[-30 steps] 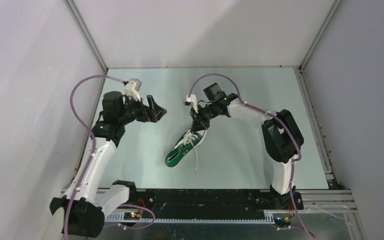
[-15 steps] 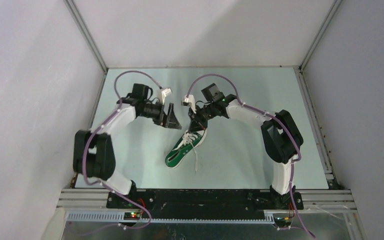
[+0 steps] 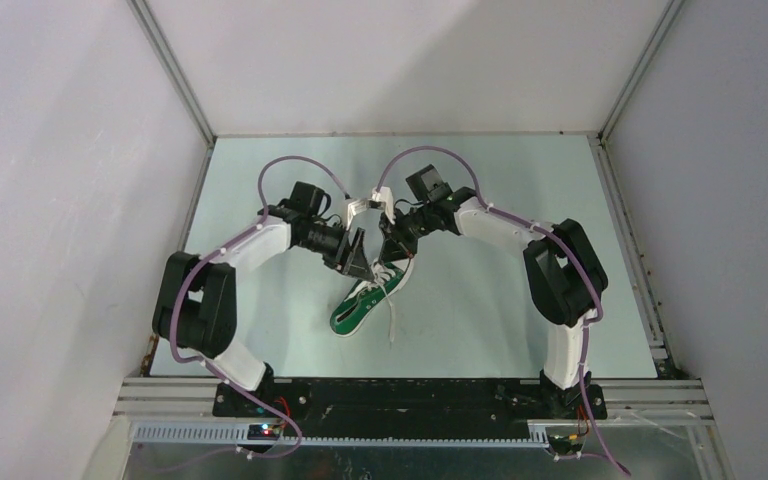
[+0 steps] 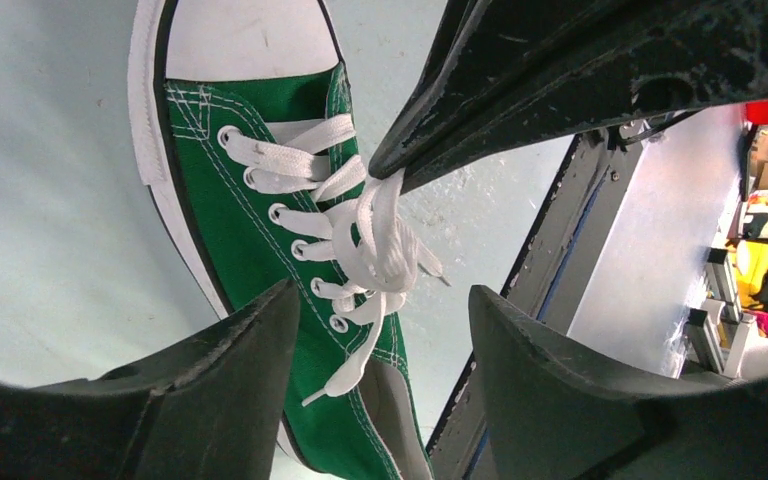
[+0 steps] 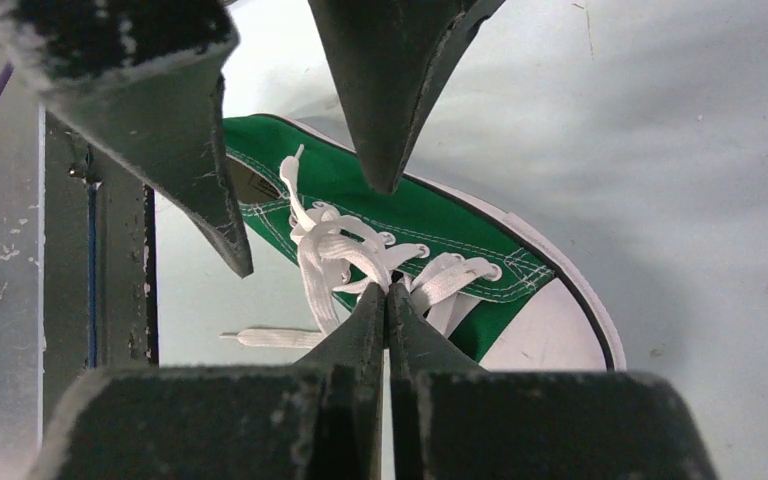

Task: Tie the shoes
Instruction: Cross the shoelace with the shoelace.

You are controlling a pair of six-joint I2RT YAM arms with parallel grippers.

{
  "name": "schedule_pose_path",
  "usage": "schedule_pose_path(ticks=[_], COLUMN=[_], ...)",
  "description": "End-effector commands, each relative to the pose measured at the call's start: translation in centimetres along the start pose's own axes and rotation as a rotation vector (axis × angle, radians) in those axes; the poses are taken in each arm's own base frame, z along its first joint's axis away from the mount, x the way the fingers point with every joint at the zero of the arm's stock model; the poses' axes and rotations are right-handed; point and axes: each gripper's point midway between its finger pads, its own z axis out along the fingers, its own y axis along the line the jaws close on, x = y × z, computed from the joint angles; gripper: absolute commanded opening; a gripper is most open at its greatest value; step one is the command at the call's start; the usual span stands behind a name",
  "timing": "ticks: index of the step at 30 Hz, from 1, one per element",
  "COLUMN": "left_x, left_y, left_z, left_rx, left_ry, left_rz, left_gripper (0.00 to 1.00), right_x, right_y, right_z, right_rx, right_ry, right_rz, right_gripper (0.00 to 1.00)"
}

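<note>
The green sneaker [image 3: 362, 302] lies on the pale table, toe toward the far side and heel toward the front. Its white laces [image 4: 372, 238] bunch over the eyelets. One loose lace end [image 5: 260, 338] lies on the table beside the shoe. My right gripper [image 3: 392, 252] is shut on a bunch of lace above the tongue, and the pinch shows in the right wrist view [image 5: 388, 292]. My left gripper [image 3: 357, 263] is open and empty, just left of the right one. In the left wrist view [image 4: 382, 292] its fingers straddle the laces from above, and the sneaker [image 4: 250, 230] lies below.
The dark front rail [image 3: 410, 398] runs along the table's near edge behind the shoe's heel. The grey enclosure walls [image 3: 80, 200] close in left, right and back. The two grippers are close together over the shoe.
My left arm has swung in from the left side to over the shoe's laces, next to the right gripper, still open. The right gripper and the shoe have stayed put.
</note>
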Motion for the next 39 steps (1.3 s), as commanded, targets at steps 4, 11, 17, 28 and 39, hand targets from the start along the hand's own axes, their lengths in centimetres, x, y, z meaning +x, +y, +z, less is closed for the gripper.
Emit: schedule_pose_path(ticks=[4,11,17,28,39], left_x=[-1.1,-1.5,-1.4,-0.7,-0.7], left_y=[0.0,-0.3,-0.5,-0.6,-0.2], left_z=[0.3,1.1,1.6,1.6,1.8], left_rx=[0.002,0.077,0.120,0.138,0.124], left_ry=[-0.008,-0.029,-0.028,0.009,0.015], left_rz=[0.021,0.023,0.014,0.009,-0.006], left_gripper=[0.66,0.54,0.42,0.46,0.25], right_x=[-1.9,-1.8,-1.7,-1.8,-1.9], right_y=[0.7,0.8,0.8,0.5,0.3], right_z=[-0.8,-0.8,-0.8,-1.0,-1.2], right_rx=[0.009,0.007,0.007,0.015,0.017], right_ry=[-0.041,-0.042,-0.041,-0.050,-0.054], right_rz=[-0.043,-0.027,-0.017,-0.006,-0.003], right_gripper=[0.00,0.00,0.00,0.00,0.00])
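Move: The shoelace loop hanging from the closed right fingertips is just below the left hand point: about 2 cm down, 1 cm to its right and roughly 1 cm nearer the base. The right fingertips are some 4 cm to the left hand's right, 1 cm farther out and 1 cm lower; the toe cap is about 7 cm right, 3 cm ahead and 7 cm below. From the right hand the loop lies some 3 cm left, 2 cm back and 1 cm lower. The left hand eases down about 2 cm and some 1 cm to the right, towards the shoelace loop below the right fingertips, tipping only about 5 degrees as its part-open fingers close around the loop and pinch it just short of the right gripper. The right hand stays in place over the laces with its fingers shut, still holding the lace up as the left fingers come in from the robot's left. ##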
